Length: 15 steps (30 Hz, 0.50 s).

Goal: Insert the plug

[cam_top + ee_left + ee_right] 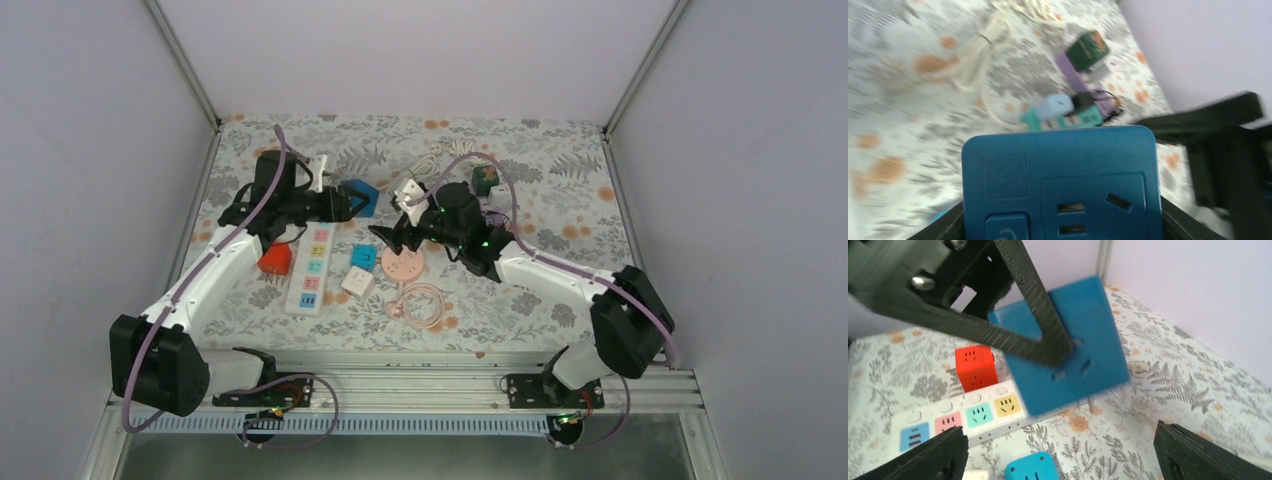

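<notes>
The plug is a blue block (362,196) with socket holes on its face and metal prongs underneath. My left gripper (348,204) is shut on it and holds it above the mat, behind the white power strip (309,270). In the left wrist view the block (1063,180) fills the space between my fingers (943,227). The right wrist view shows the block (1068,355) tilted over the far end of the strip (963,417), with the left fingers (1040,315) across it. My right gripper (392,238) stands open to the right of the block, nothing between its fingers (923,460).
Beside the strip are a red cube socket (274,258), a small light-blue cube (363,256), a white cube (357,281), a pink round socket (403,264) and a coiled cable (422,303). A white adapter (410,195) and a green cube (486,179) lie further back.
</notes>
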Motion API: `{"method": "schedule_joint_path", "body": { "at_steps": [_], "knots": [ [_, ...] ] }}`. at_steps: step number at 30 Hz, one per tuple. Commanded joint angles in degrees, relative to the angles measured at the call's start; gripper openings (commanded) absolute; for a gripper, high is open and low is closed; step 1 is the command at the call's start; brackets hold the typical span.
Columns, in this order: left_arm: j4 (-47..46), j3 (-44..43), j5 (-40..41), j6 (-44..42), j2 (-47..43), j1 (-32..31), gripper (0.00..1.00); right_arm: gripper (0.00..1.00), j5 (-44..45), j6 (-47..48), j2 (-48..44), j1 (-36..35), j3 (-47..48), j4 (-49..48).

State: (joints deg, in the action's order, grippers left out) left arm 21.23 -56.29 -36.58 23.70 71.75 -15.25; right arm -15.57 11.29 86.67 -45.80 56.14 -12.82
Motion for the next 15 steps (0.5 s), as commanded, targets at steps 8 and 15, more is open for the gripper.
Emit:
{"method": "schedule_joint_path", "body": {
  "at_steps": [8,15],
  "knots": [
    [8.73,-7.34,32.09,-14.92,5.48,0.16,0.50,0.97,14.22,-31.67,-14.17,1.42,-12.80,3.34],
    [8.60,-8.07,40.13,-14.96,8.20,0.20,0.51,0.96,10.45,-44.58,-15.02,9.74,-20.51,7.06]
  ]
}}
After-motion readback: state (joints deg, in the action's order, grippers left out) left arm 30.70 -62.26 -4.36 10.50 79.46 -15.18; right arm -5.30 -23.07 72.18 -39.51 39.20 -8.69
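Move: About 5 cm ahead and 9 cm to the left of the left hand, some 21 cm below it, lies the white strip's far end; the left fingers already hold the dark blue plug. The red plug stands 4 cm back and 20 cm left, the small blue cube 4 cm back and straight below. From the empty right hand, the strip end is about 7 cm ahead and 14 cm left; the light blue plug is 7 cm ahead, 11 cm right and 20 cm below. Carrying the dark blue plug away from the right hand, the left arm swings about 8 cm left and 5 cm forward to above the white strip's far end, first level, then sinking some 5 cm while the wrist rolls the fingers steeply downward, grip kept. The right hand, still wide open, withdraws about 10 cm right, rising slightly and then dropping, turning clockwise and tipping down, towards the teal strip with the light blue plug. ##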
